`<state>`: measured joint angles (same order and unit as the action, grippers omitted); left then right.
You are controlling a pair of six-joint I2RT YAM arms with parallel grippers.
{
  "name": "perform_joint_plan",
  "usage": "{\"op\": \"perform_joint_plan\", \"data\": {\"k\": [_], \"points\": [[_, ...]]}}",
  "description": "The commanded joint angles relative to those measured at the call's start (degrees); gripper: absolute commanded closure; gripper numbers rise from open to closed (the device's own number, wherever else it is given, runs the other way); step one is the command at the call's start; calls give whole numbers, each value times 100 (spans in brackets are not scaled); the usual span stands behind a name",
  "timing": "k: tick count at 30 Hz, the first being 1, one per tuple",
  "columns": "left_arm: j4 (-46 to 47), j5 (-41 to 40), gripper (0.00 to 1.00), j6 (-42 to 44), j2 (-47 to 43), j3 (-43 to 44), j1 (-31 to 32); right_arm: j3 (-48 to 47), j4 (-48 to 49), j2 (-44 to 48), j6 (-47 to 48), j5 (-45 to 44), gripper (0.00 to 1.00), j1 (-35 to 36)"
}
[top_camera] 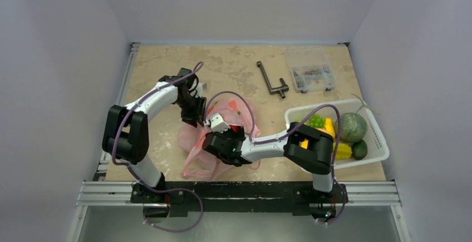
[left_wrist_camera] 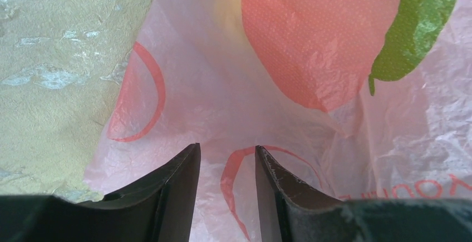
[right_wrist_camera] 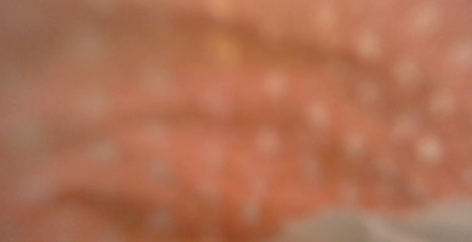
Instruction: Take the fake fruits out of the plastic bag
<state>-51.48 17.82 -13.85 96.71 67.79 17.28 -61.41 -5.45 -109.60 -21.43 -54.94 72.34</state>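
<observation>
The pink plastic bag [top_camera: 196, 163] lies crumpled at the table's middle. In the left wrist view the bag [left_wrist_camera: 195, 86] shows a printed peach with a green leaf. My left gripper [top_camera: 194, 119] hangs over the bag's far left edge; it [left_wrist_camera: 227, 148] is open, with film showing between the jaws. My right gripper [top_camera: 216, 144] reaches into the bag from the right, its fingers hidden by film. The right wrist view is only an orange-pink blur. The dull green melon [top_camera: 352, 126] and the green grape bunch [top_camera: 316, 121] lie in the white basket [top_camera: 379, 152]. I see no apple and no real peach.
The basket at the right also holds yellow fruits [top_camera: 343, 152] and a small dark green one [top_camera: 359, 149]. A dark metal crank tool [top_camera: 271, 80] and a clear small-parts box [top_camera: 309, 76] lie at the back. White walls enclose the table on three sides.
</observation>
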Motion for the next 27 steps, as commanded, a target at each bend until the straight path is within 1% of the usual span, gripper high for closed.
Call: {"op": "perform_joint_plan", "data": {"k": [1,3,5,6,9,10,13,16,17,18,22,26,27], "points": [[74,150,59,100,-205,163,12,112,769,204,170,-81,7,-1],[85,139,56,114,-241,134,12,127,958,255,244,-51,13,5],[106,100,53,119,-293,92,12,131,1064,340,333,-38,24,0],[116,99,51,119,-312,80,12,145,1101,388,334,-28,30,0],[112,92,46,128,-372,100,12,272,1117,642,248,-26,53,0],[120,90,45,130,-403,98,10,351,1157,744,213,93,59,0],[173,32,41,137,-534,62,12,476,987,1090,123,258,72,0],[201,-145,37,137,-651,58,12,524,597,1441,-42,831,82,0],[200,-184,35,141,-695,65,12,543,430,1580,-137,981,83,0],[200,-210,30,144,-756,61,12,594,332,1714,-246,1265,84,5],[255,-381,28,154,-992,-33,12,808,118,2339,-695,2577,86,0],[257,-405,26,171,-1174,-17,12,874,-250,2763,-1134,3941,88,0],[267,-419,25,172,-1249,-19,12,859,-387,2820,-1232,4153,88,0]]}}
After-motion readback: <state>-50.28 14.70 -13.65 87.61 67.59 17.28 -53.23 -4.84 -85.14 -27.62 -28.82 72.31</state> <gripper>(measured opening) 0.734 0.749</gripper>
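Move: The red fruit lies deep in the pink bag, practically between the right hand's wide-open fingers, about 1 cm ahead and 1 cm below. The bag's loose handles trail some 17 cm back and 10 cm left; the metal bar lies roughly 14 cm ahead and 16 cm right, the fruit basket about 36 cm right and 4 cm back, all lower. From the left hand the red fruit is about 10 cm right, 1 cm back and 3 cm down. The right hand pinches the red fruit, draws it up about 8 cm and back; the left opens wider, rising. ##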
